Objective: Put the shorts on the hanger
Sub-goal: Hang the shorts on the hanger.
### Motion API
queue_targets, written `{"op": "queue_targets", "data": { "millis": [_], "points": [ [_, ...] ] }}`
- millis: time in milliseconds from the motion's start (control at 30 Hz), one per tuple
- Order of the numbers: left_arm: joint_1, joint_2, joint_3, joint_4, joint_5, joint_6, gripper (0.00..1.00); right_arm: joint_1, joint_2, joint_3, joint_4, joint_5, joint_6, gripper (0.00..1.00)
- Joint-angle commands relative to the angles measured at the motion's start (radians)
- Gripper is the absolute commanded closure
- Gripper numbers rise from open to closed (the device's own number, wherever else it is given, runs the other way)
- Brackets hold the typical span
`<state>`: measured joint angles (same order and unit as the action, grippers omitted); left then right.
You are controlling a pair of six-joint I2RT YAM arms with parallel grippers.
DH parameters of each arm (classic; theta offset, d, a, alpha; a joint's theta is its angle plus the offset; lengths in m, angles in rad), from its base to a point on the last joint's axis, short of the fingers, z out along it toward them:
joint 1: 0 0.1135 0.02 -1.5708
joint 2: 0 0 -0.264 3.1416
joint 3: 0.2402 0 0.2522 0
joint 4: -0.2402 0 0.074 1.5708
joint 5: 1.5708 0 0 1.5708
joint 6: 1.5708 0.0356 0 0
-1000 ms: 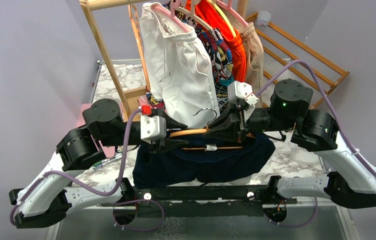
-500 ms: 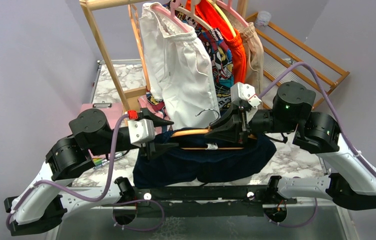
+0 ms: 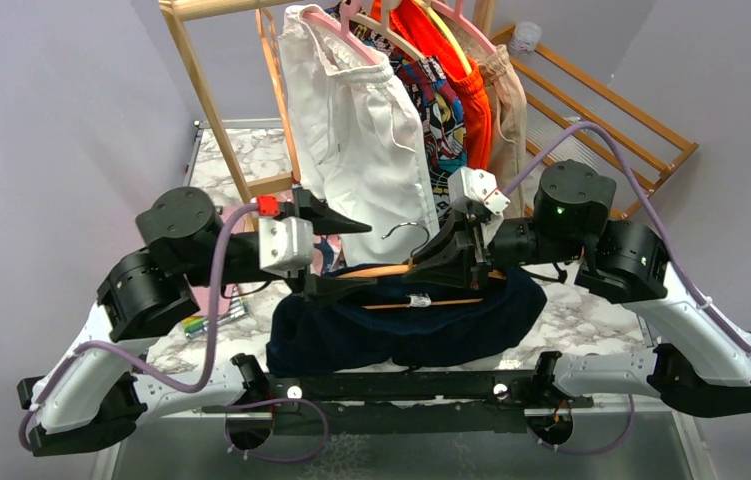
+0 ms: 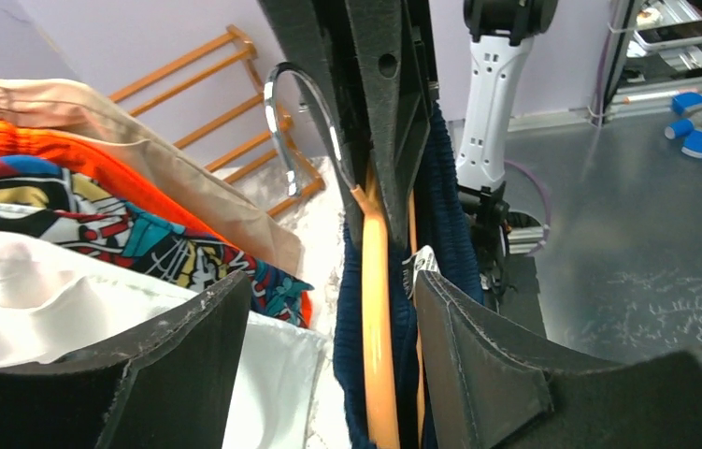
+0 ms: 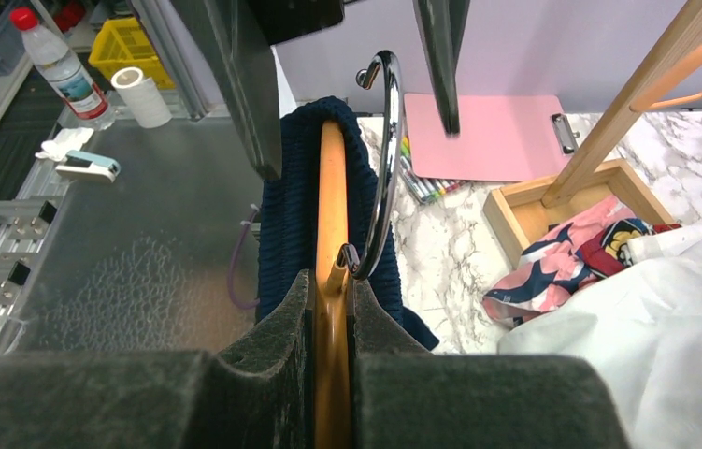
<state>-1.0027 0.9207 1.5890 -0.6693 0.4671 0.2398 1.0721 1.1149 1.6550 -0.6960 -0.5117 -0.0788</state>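
Observation:
The navy shorts (image 3: pixel 401 335) hang by their waistband, with the orange-tan hanger (image 3: pixel 383 270) inside it, held above the table. My right gripper (image 3: pixel 429 265) is shut on the hanger (image 5: pixel 331 187) just below its metal hook (image 5: pixel 386 140), with the shorts (image 5: pixel 291 206) bunched on both sides. My left gripper (image 3: pixel 366 256) is open. Its jaws straddle the hanger's left arm (image 4: pixel 375 355) and the shorts (image 4: pixel 351 374) without pinching them. In the left wrist view the left gripper (image 4: pixel 331 281) shows a wide gap, and the white label (image 4: pixel 424 267) sits by the right finger.
Behind stands a wooden rack (image 3: pixel 213 105) carrying white shorts (image 3: pixel 351 130), orange shorts (image 3: pixel 466 95) and a patterned garment (image 3: pixel 443 120). A pink clipboard (image 5: pixel 492 136), markers (image 5: pixel 422 178) and a wooden tray (image 5: pixel 515 201) with cloth lie on the marble table (image 3: pixel 581 320).
My left gripper has opened wider and risen, so its jaws now straddle the hanger's left arm. The right gripper keeps its hold on the hanger, nearly still.

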Motion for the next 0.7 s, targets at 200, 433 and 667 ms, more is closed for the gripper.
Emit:
{"op": "queue_targets", "data": {
  "millis": [200, 433, 667],
  "points": [
    [0.003, 0.056, -0.034, 0.013, 0.128, 0.019, 0.42, 0.000, 0.025, 0.077, 0.065, -0.039, 0.000, 0.99],
    [0.001, 0.054, -0.077, -0.017, 0.045, 0.060, 0.60, 0.001, 0.045, 0.106, 0.035, -0.042, -0.023, 0.99],
    [0.002, 0.045, -0.092, -0.016, -0.032, 0.080, 1.00, 0.002, 0.043, 0.090, 0.012, -0.032, -0.033, 0.99]
  ]
}}
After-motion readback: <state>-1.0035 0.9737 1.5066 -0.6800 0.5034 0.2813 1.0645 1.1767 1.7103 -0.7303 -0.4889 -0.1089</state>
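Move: The hanger's left bar lies about 3 cm to the right of the open left fingers and some 5 cm below them, level fore and aft; the hook rises about 5 cm to the right, 1 cm ahead and 3 cm below. The navy shorts hang below, their middle roughly 5 cm right, 1 cm nearer and 14 cm down. The right hand still pinches the hanger at the hook's foot, that left bar lying about 4 cm to its left, at its own height and level fore and aft. Down about 5 cm and right some 2.5 cm goes the left hand, bringing its open fingers over the hanger bar beside the right fingertips, then they close and pinch the bar just left of the hook, with a centimetre's forward drift at the end. The right hand keeps its pinch and eases the hanger about 1.5 cm forward and 1 cm to the left. ##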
